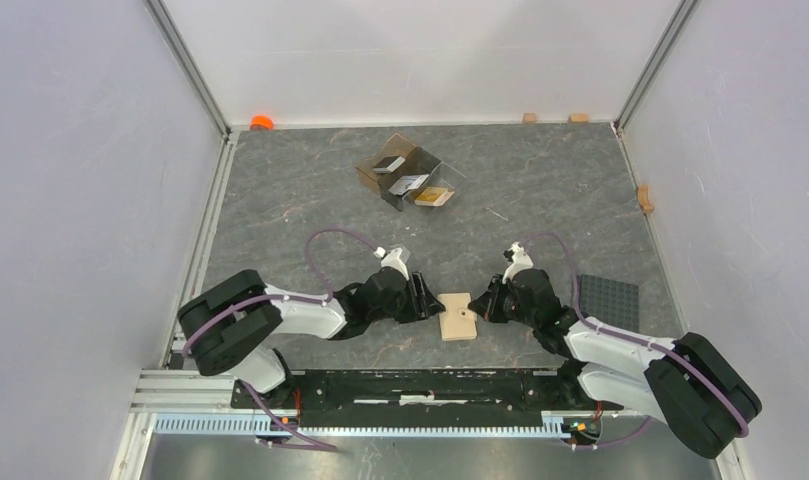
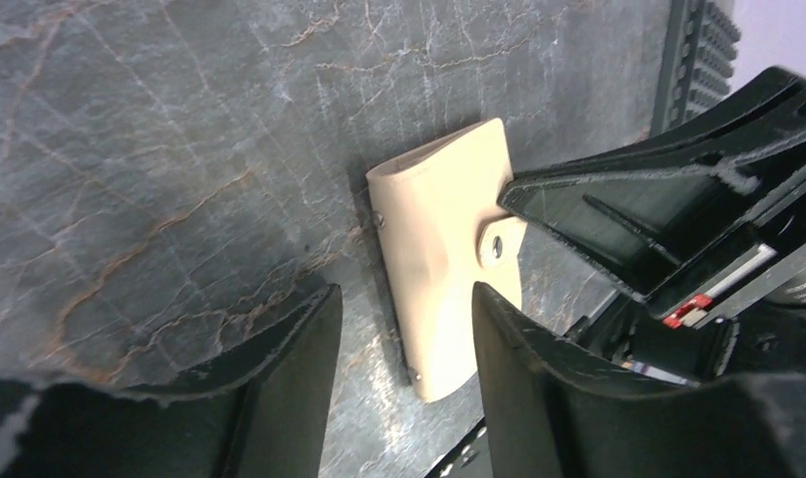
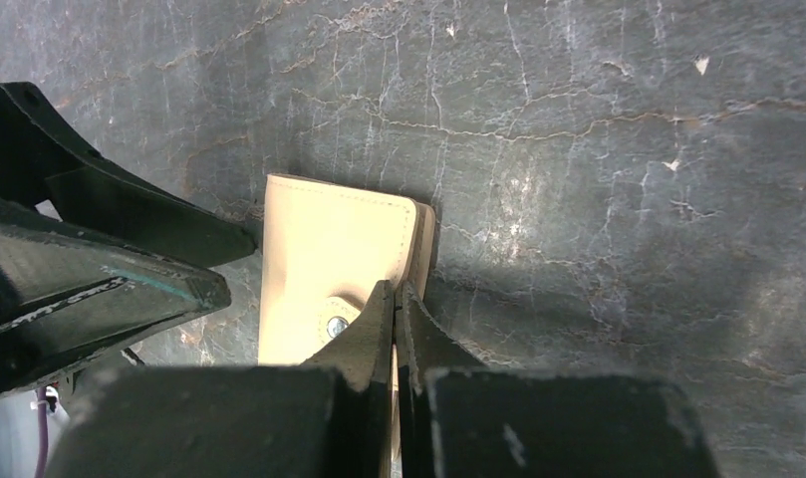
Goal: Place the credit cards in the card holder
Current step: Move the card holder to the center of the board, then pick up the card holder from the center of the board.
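The tan card holder lies closed on the dark stone-patterned table between my two arms. In the right wrist view my right gripper is shut on the snap tab at the card holder's edge, and a tan sliver shows between the fingers. My left gripper is open, with one finger on the bare table and the other over the card holder. The credit cards lie at the back in a clear brown-tinted box: a dark one, a silver one and an orange-gold one.
A black studded plate lies at the right, beside the right arm. A small orange object sits at the back left corner. Small wooden blocks rest along the back and right walls. White walls enclose the table.
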Available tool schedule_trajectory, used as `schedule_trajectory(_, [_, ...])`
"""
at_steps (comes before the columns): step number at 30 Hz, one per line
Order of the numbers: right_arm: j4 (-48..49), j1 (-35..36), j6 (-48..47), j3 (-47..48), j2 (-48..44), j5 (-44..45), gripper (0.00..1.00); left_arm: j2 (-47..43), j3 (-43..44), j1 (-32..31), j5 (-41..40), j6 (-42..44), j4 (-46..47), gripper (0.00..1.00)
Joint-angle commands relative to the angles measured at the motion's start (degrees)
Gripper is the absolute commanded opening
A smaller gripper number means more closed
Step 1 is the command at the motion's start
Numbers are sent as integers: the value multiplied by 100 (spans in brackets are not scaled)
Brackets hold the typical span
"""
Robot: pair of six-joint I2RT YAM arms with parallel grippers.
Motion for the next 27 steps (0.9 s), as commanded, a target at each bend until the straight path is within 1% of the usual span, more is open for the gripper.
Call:
schedule_trajectory(1, [96,72,142,-147,-17,96,0,472,75,-87,95,-360,513,56])
schedule_trajectory(4, [155,115,173,-172,1,124,0,723,190,-230,243,-422,687,53])
schedule_trajectory(5, [174,125,181,-173,12,122,0,781,211,-273,244,-445,776,49])
schedule_trajectory(6, [202,134,193,-189,22,118,0,845,220,-298,258,-478,906,44])
schedule_trajectory(9, [265,152,172,-191,-19,70,0,861,112,-316,150,-578,1280,21])
schedule_trajectory(10, [210,152,99,-165,-82,86,0,809,80,-316,139,-550,1296,14])
schedule_trajectory(11, [76,152,14,-96,-158,131,0,719,45,-317,-47,-477,1276,7])
schedule_trajectory(12, [-100,147,-119,0,-261,218,0,597,35,-312,-123,-395,1213,3])
schedule_trajectory(14, [-690,143,-454,304,-514,520,0,323,97,-303,-183,-79,858,2])
schedule_trajectory(15, [-937,142,-664,504,-651,660,3,181,191,-298,-226,150,592,2])
schedule_trajectory(17, [-1414,129,-1076,857,-883,866,15,-148,410,-263,-155,670,-31,2])
schedule_trajectory(18, [-1565,121,-1325,1017,-1006,866,23,-260,522,-216,-65,953,-332,2])
schedule_trajectory(19, [-1682,109,-1491,1180,-1100,834,31,-409,630,-148,83,1222,-623,2])
schedule_trajectory(20, [-1862,95,-1729,1295,-1208,768,36,-540,709,-36,431,1440,-834,2])
schedule_trajectory(22, [-2111,56,-2071,1541,-1410,473,43,-788,961,197,1021,1880,-1471,2])
schedule_trajectory(23, [-2182,34,-2254,1650,-1522,232,44,-909,1120,312,1231,2124,-1822,2])
schedule_trajectory(25, [-2305,2,-2620,1854,-1685,-435,46,-1170,1479,482,1747,2593,-2768,2])
schedule_trajectory(27, [-2516,-13,-2807,2070,-1790,-974,45,-1308,1915,683,2269,3067,-3667,2])
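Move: The card holder lies flat just right of the left hand, its middle about 5 cm to the right, 1 cm back and 2 cm below. The closed right fingers already pinch its right edge, so that middle lies some 3 cm left, 2 cm back and 1 cm below the right hand. The open card box is about 33 cm ahead and 6 cm left of the left hand; the dark ribbed mat is about 27 cm right of the right hand, straight level with it. While the right hand holds the card holder still by its right edge, the left slides nearly 3 cm right and about 1 cm down with its fingers closing, and pinches the holder's left edge. Then the left lifts some 8 cm with that grip, turning about 15 degrees clockwise, as the right opens its fingers to nearly half, lets go of the right edge and pulls away some 12 cm up and 3 cm forward, its fingers tipping up. ##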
